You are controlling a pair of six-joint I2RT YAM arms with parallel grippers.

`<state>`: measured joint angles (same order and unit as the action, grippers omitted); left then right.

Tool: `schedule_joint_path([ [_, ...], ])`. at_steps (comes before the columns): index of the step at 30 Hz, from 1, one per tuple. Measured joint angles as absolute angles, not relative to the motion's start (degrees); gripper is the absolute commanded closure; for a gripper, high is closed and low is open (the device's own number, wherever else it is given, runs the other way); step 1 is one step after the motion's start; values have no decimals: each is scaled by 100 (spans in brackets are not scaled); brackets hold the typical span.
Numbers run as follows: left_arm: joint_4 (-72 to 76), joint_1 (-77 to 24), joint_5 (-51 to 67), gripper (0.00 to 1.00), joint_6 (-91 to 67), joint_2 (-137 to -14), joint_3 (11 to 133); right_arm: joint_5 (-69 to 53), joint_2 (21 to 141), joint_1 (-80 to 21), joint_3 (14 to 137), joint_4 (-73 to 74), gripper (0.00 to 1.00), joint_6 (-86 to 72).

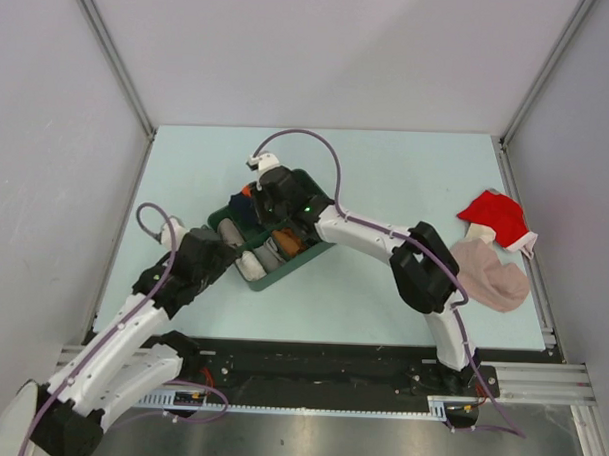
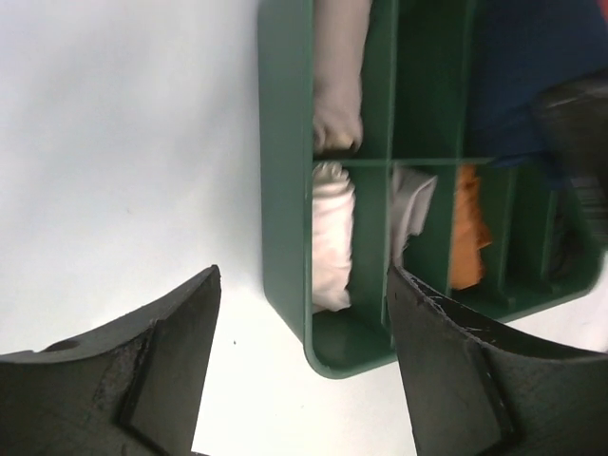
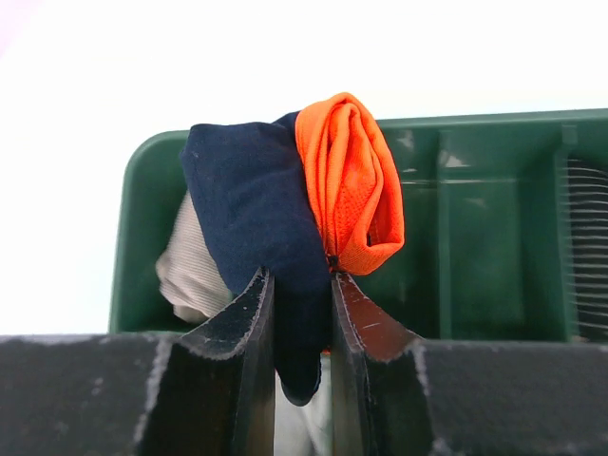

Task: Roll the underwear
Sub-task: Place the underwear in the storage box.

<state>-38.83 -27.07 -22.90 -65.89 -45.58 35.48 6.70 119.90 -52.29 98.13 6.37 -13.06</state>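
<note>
The underwear [image 3: 252, 209] is a rolled bundle of navy-blue fabric with an orange fold [image 3: 351, 190], standing over a compartment of the green tray [image 3: 494, 228]. My right gripper [image 3: 297, 275] is shut on its navy end. From above, that gripper [image 1: 268, 199] is over the tray's far side, and the underwear [image 1: 247, 202] shows beside it. My left gripper [image 2: 304, 275] is open above the tray's near corner [image 2: 332, 356], holding nothing. In the top view it [image 1: 229, 248] sits at the tray's left edge.
The tray [image 1: 288, 272] has divided slots holding a white roll [image 2: 332, 237], a beige roll [image 2: 337, 104] and an orange roll [image 2: 467, 228]. A red cloth [image 1: 495, 217] and a beige-pink cloth [image 1: 493, 277] lie at the table's right edge.
</note>
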Motion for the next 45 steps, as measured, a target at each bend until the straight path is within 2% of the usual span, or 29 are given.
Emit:
schedule_joint_path([
  [9, -4633, -2434, -3002, 23, -6086, -3590, 4160, 886, 12903, -5437, 10842, 1009, 100, -1559],
  [22, -4628, -2333, -3011, 25, -5599, -3745, 4165, 941, 13080, -5402, 10912, 1103, 100, -1914],
  [32, -2976, -1400, -1575, 49, -4261, -4254, 3972, 978, 13098, -5391, 10656, 913, 100, -2220],
  [36, -2329, -1070, -982, 57, -3933, -4928, 3970, 963, 13085, -5378, 10449, 685, 100, -2296],
  [45, -1629, -1031, -276, 73, -3533, -6512, 4064, 947, 13065, -5376, 10339, 534, 100, -2355],
])
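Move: The rolled navy underwear, still in the right fingers, is bound for the storage box's second rear compartment, about 2 cm ahead of the right hand, 5 cm left and 11 cm below. The beige roll lies 2 cm back and 9 cm left of that hand, the white roll 9 cm back and 3 cm left. From the left hand, the beige roll is roughly 12 cm ahead, 1 cm left, and the white roll 5 cm ahead, 4 cm right, both 8 cm down. The underwear is lowered about 6.5 cm by the right hand, shifting some 3 cm left early on and then sinking straight into the second rear compartment, fingers keeping their pinch and tipping slightly downward. Meanwhile the emptied left hand lifts and sidesteps left about 5 cm, then reaches forward and comes down over the box's left end towards the beige roll, turning nearly 20 degrees clockwise as its open fingers narrow to about a third. ##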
